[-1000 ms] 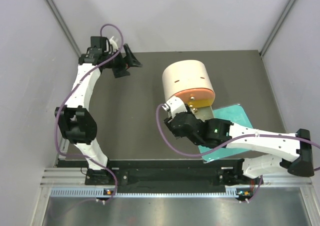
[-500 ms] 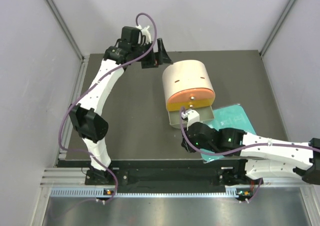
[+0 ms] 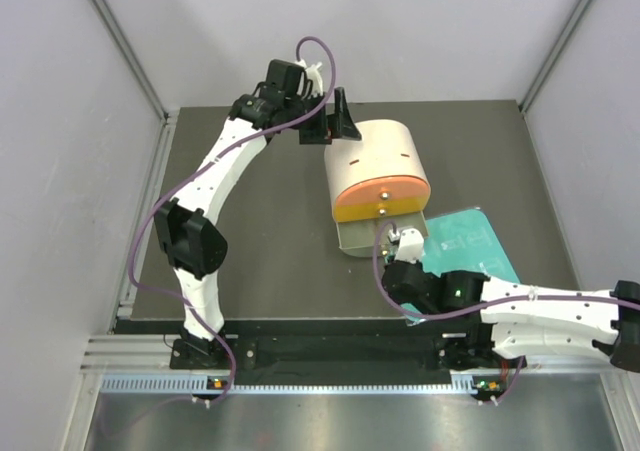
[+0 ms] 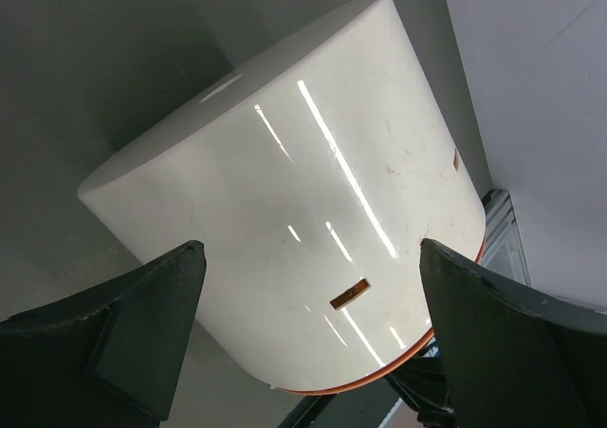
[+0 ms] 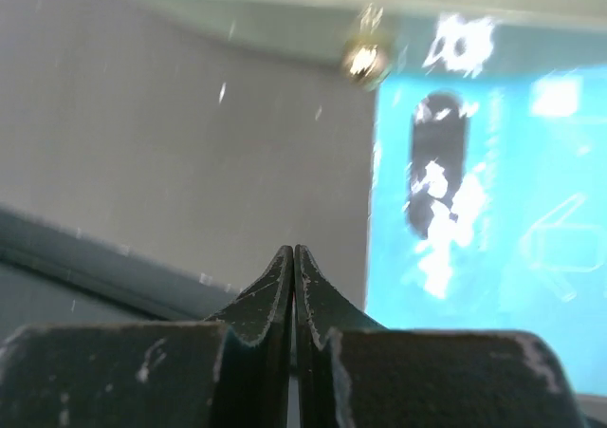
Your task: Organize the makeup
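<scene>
The makeup is out of view in every frame. A cream cylindrical box (image 3: pixel 375 161) with an orange front lies on its side, and its grey drawer (image 3: pixel 362 236) is pulled out toward me. My left gripper (image 3: pixel 335 121) is open at the box's rear, with nothing between its spread fingers (image 4: pixel 142 338). In front of the drawer my right gripper (image 5: pixel 294 251) is shut on nothing. It points at the drawer's gold knob (image 5: pixel 364 58) from a short way back. From above, the right gripper (image 3: pixel 400 253) is mostly hidden by its wrist.
A flat teal board (image 3: pixel 468 246) with a handle hole (image 5: pixel 436 172) lies right of the drawer, partly under the right arm. The dark tabletop (image 3: pixel 265 231) is walled at the back and on both sides. The arm bases sit on a rail (image 3: pixel 330 351) along the near edge.
The left arm swung from the back left to the box's rear, jaws still open. The right gripper drew back from the box front, the drawer came out, and the jaws closed empty.
</scene>
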{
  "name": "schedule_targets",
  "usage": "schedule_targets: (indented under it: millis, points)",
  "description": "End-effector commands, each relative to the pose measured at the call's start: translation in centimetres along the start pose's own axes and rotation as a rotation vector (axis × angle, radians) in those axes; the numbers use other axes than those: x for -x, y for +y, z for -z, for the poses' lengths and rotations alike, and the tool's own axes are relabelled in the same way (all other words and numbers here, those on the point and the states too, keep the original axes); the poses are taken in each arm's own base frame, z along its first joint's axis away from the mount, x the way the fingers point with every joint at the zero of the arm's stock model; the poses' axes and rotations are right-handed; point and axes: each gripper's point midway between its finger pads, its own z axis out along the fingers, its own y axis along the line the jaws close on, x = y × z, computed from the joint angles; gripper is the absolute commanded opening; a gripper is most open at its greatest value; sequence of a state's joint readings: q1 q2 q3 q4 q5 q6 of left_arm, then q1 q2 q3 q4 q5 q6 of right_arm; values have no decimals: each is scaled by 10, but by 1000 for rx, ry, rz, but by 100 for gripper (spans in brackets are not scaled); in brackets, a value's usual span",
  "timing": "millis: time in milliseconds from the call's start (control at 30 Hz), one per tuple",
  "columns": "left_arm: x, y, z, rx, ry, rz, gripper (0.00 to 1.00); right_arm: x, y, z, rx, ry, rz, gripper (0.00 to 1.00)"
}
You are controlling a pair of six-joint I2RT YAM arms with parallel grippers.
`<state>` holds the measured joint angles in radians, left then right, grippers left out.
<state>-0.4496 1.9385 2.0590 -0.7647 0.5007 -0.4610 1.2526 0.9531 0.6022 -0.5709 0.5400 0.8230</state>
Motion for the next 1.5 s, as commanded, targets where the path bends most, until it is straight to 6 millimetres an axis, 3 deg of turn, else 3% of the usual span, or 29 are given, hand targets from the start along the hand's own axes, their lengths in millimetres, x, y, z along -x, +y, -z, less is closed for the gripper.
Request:
schedule_targets:
  millis: [0, 233, 567, 867, 1100, 1467]
  points:
    - [9, -8, 6, -26, -22, -30, 99, 48, -11, -2, -85, -229, -58, 0]
    - [7, -7, 2, -27, -6, -16, 99, 55, -17, -16, -165, -291, -4, 0]
    - [4, -3, -3, -14, 19, -3, 99, 55, -8, -38, -157, -342, 18, 0]
    - [5, -3, -2, -3, 16, -7, 99, 58, -4, -68, -280, -325, 123, 0]
    - [1, -2, -3, -1, 30, -7, 99, 77, 7, -85, -284, -355, 157, 0]
    - [-2, 0, -3, 12, 41, -6, 99, 105, -7, -112, -382, -376, 253, 0]
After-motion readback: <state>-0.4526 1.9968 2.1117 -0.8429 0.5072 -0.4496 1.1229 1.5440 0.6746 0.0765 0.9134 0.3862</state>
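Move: The front of the open grey bottom drawer stands about 8 cm ahead of the right hand, straight ahead and some 4 cm lower. Beyond it, the yellow drawer front lies about 16 cm ahead, 2 cm left and 3 cm up; the teal bag's middle is roughly 17 cm right, 3 cm ahead and 8 cm below. From the left hand, the grey drawer's front is some 19 cm back, 12 cm right and 24 cm down. Right fingertips, still shut, go some 12 cm forward, dipping slightly, and push the grey drawer's front beside its knob. ##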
